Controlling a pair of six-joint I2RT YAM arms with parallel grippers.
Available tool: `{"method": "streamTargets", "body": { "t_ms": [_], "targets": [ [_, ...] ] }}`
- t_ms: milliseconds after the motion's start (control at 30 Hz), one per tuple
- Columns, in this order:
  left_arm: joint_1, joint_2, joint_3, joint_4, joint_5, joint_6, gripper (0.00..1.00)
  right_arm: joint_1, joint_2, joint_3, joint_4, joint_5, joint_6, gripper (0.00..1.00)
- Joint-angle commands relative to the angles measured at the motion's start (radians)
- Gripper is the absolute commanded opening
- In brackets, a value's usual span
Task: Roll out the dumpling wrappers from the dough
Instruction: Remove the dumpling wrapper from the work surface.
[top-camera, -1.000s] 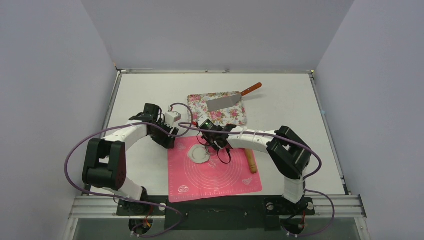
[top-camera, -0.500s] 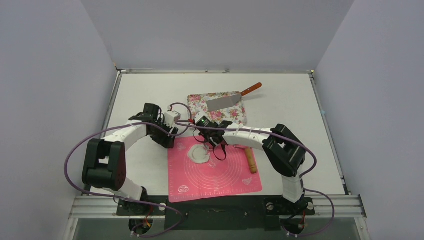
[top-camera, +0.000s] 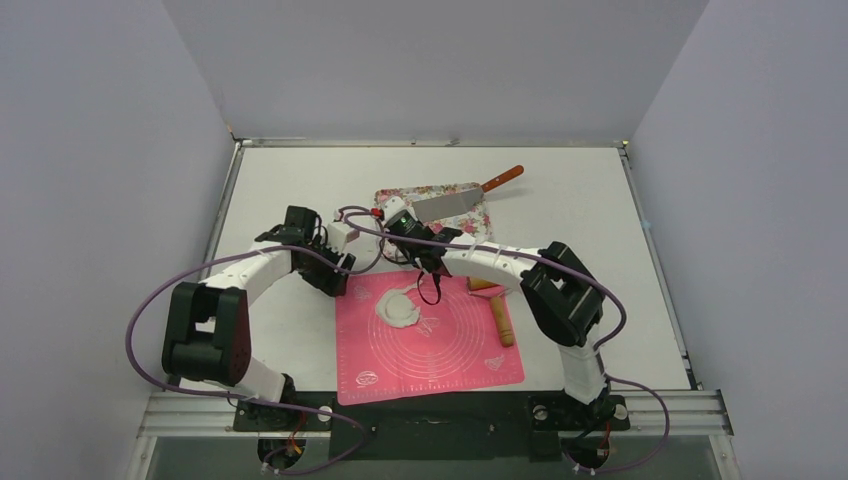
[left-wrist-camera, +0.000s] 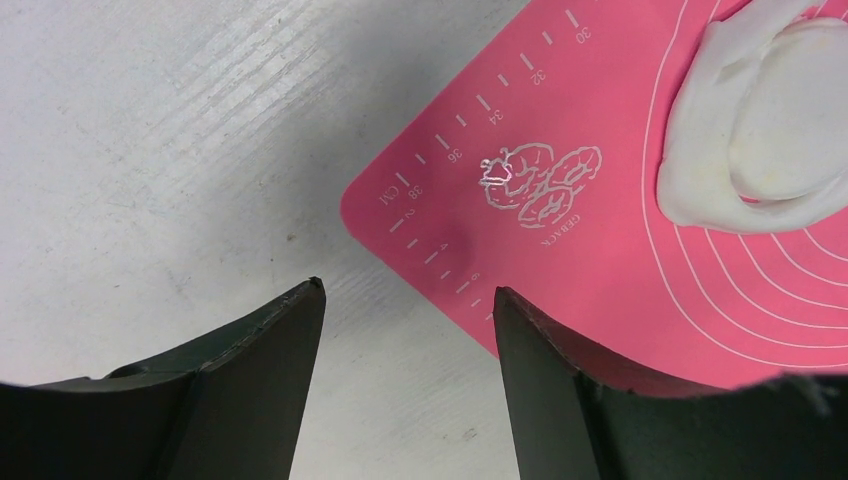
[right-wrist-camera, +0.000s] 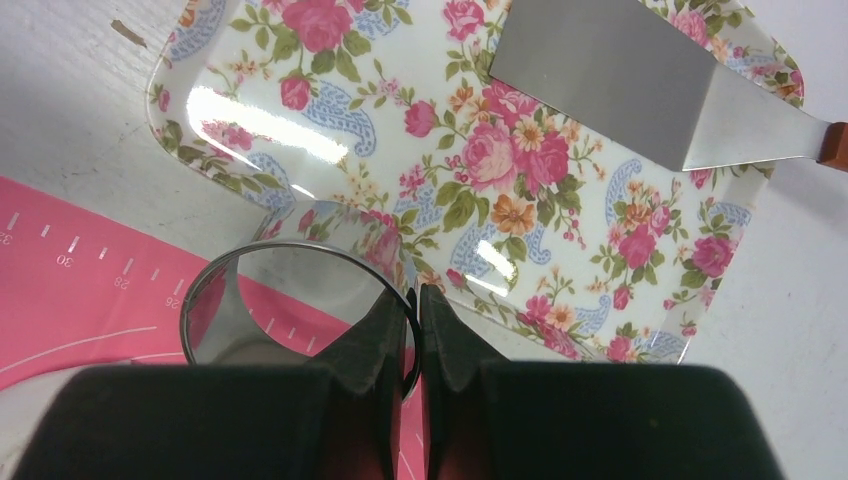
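The dough (top-camera: 398, 308) lies flattened on the pink mat (top-camera: 440, 350). In the left wrist view a round cut disc, the dumpling wrapper (left-wrist-camera: 800, 110), sits in its middle with a ragged white border (left-wrist-camera: 690, 170) around it. My right gripper (right-wrist-camera: 417, 300) is shut on the wall of a metal ring cutter (right-wrist-camera: 215, 290), held above the mat's far edge by the near corner of the floral tray (right-wrist-camera: 560, 220). From above, the right gripper (top-camera: 408, 255) is beyond the dough. My left gripper (left-wrist-camera: 407, 290) is open and empty over the table at the mat's far left corner (left-wrist-camera: 400, 200).
A metal spatula (top-camera: 450, 205) with a wooden handle rests on the floral tray (top-camera: 470, 235) behind the mat. A wooden rolling pin (top-camera: 500, 318) lies on the mat's right side. The left gripper (top-camera: 335, 280) stands just left of the mat. Purple cables loop over both arms.
My right gripper has carried the ring cutter away from the dough, back and to the left toward the tray. The left arm has stayed put.
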Motion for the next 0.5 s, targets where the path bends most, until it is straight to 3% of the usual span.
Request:
{"method": "streamTargets", "body": {
  "t_ms": [0,333,467],
  "targets": [
    [0.017,-0.043,0.039,-0.002,0.022,0.022,0.61,0.009,-0.001,0.036,0.038,0.013,-0.011,0.00],
    [0.026,-0.050,0.047,-0.011,0.045,0.028,0.61,0.011,-0.276,-0.115,0.052,-0.125,-0.061,0.00],
    [0.027,-0.066,0.057,-0.029,0.066,0.046,0.61,-0.059,-0.321,-0.190,0.050,-0.197,0.044,0.00]
  ]
}}
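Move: The right hand, already gripping the metal cutter ring by its rim, is by the near edge of the tray. The wrapper with its dough scrap is about 10 cm back of it, 6 cm left and 6 below. The tray's middle lies some 11 cm ahead and 1 right, the spatula 17 ahead and 8 right, and the rolling pin 9 back and 14 right. From the left hand the wrapper is about 15 cm right, 4 back and 3 below. Upwards for the most part: after a brief pause the right hand speeds up and lifts the cutter ring about 5.5 cm. It also draws back some 3 cm and a little right, from the tray's near edge out over the mat. The shut fingers keep their hold on the rim, and the wrist rolls and turns slightly, under 10 degrees. ##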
